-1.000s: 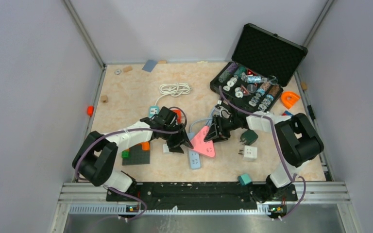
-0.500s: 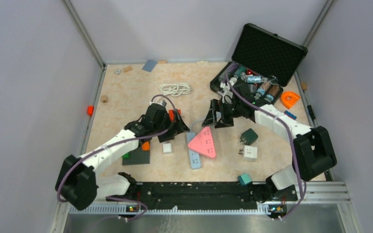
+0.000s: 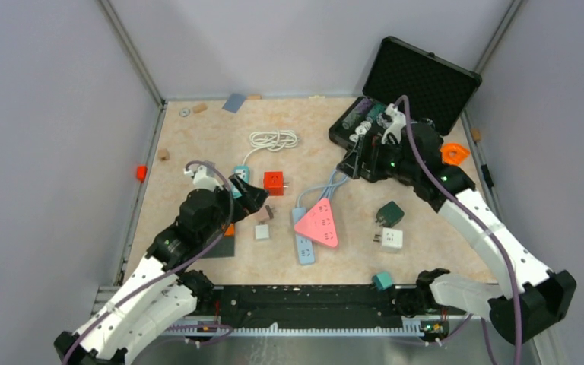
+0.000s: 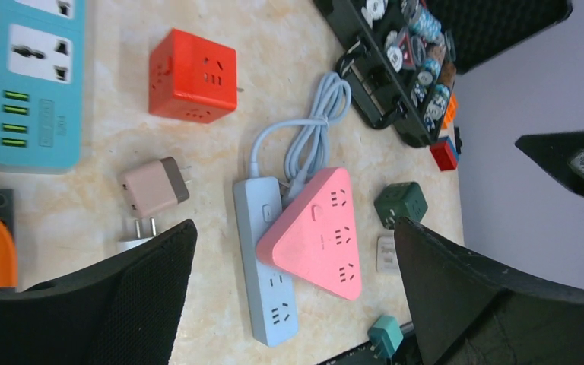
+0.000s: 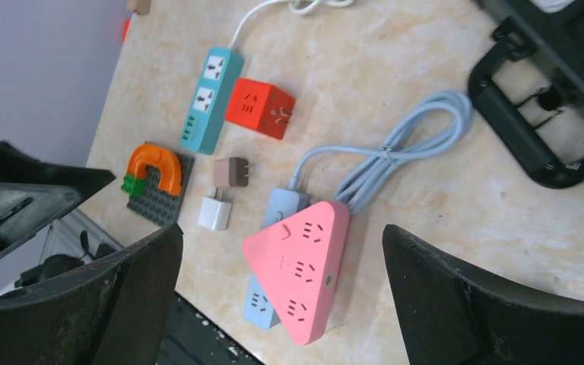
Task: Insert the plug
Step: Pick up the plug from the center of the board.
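A pink triangular plug block [image 3: 319,224] lies flat on top of the pale blue power strip [image 3: 303,245] at the table's centre, covering part of the strip's middle. Its prongs are hidden under it. The strip's blue-grey cable [image 3: 324,185] loops away behind it. My left gripper [image 3: 249,198] hangs open to the left of the pair, holding nothing. My right gripper [image 3: 352,163] hangs open behind and to the right, also holding nothing. The left wrist view has the pink block [image 4: 315,232] and strip [image 4: 262,281] between its spread fingers [image 4: 152,258], and the right wrist view shows the pink block [image 5: 304,266] likewise.
A red cube adapter [image 3: 274,182], a teal strip [image 3: 240,173], a brown charger [image 3: 266,214] and a white charger [image 3: 262,232] lie left of centre. A dark green cube [image 3: 389,213], a white cube [image 3: 391,240] and a teal plug [image 3: 382,280] lie right. An open black case [image 3: 407,99] stands back right.
Both grippers have opened and let go of the pink block and the strip. The left arm has drawn back to the left and the right arm toward the back right.
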Tool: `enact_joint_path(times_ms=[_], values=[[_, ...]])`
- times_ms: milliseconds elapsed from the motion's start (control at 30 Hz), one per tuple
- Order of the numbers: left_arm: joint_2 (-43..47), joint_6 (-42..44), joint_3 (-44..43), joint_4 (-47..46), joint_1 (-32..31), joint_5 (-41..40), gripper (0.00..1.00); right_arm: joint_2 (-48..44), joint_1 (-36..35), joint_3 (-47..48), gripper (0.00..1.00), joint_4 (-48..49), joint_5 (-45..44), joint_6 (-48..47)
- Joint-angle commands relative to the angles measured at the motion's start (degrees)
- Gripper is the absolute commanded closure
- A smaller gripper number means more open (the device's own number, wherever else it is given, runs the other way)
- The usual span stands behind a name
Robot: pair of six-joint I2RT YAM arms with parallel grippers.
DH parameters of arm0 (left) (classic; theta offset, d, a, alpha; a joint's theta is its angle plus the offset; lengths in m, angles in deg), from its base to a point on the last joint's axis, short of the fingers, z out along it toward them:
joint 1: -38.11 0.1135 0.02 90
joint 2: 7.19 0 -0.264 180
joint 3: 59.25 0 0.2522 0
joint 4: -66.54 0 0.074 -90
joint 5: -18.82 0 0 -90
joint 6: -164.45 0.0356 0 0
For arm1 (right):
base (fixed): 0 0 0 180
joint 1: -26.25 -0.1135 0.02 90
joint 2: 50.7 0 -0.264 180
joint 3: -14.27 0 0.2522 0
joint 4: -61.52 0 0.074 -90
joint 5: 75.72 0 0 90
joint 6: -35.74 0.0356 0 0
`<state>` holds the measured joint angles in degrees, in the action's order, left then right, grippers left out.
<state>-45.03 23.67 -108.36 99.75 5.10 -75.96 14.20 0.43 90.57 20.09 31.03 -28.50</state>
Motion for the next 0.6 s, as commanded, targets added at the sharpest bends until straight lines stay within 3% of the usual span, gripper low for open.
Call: enact_joint_path(times_ms=[0,200,567], values=[[6.85,0.71,2.61,4.01,0.29,-7.92,0.01,-5.52,1.41,-4.04,0.01,1.68,-10.27,3.08],[8.73,1.07,3.58,9.19,0.41,-8.08,0.01,-5.46,3.63,-7.44,0.01,2.16,-4.79,3.45],[-1.56,-1.13,2.69,15.60,0.48,-4.33,0.01,-4.42,3.76,-10.93,0.01,-2.47,-7.69,5.51]])
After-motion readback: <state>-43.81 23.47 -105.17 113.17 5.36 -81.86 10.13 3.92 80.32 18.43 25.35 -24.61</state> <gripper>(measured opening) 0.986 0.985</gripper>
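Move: From the left hand the small white plug lies about 4 cm back, 1 cm left and some 18 cm below; the brown plug stands 1 cm ahead, straight below, and the pink board 3 cm back and 14 cm right. From the right hand the dark green plug lies about 5 cm back, 10 cm right and 22 cm down, the white cube plug 11 cm back, 11 cm right; the small white plug 9 cm back, 24 cm left. With both grippers empty and wide open, the left hand swings about 4 cm left, easing back a little, then sinks some 7 cm towards the small white plug, its fingers tipping down about 10 degrees and its left side rising as much. The right hand slides about 4 cm right, away from the pink board, then drops around 6 cm towards the dark green plug, turning some 10 degrees clockwise and tipping down slightly, and touches nothing at the end. ##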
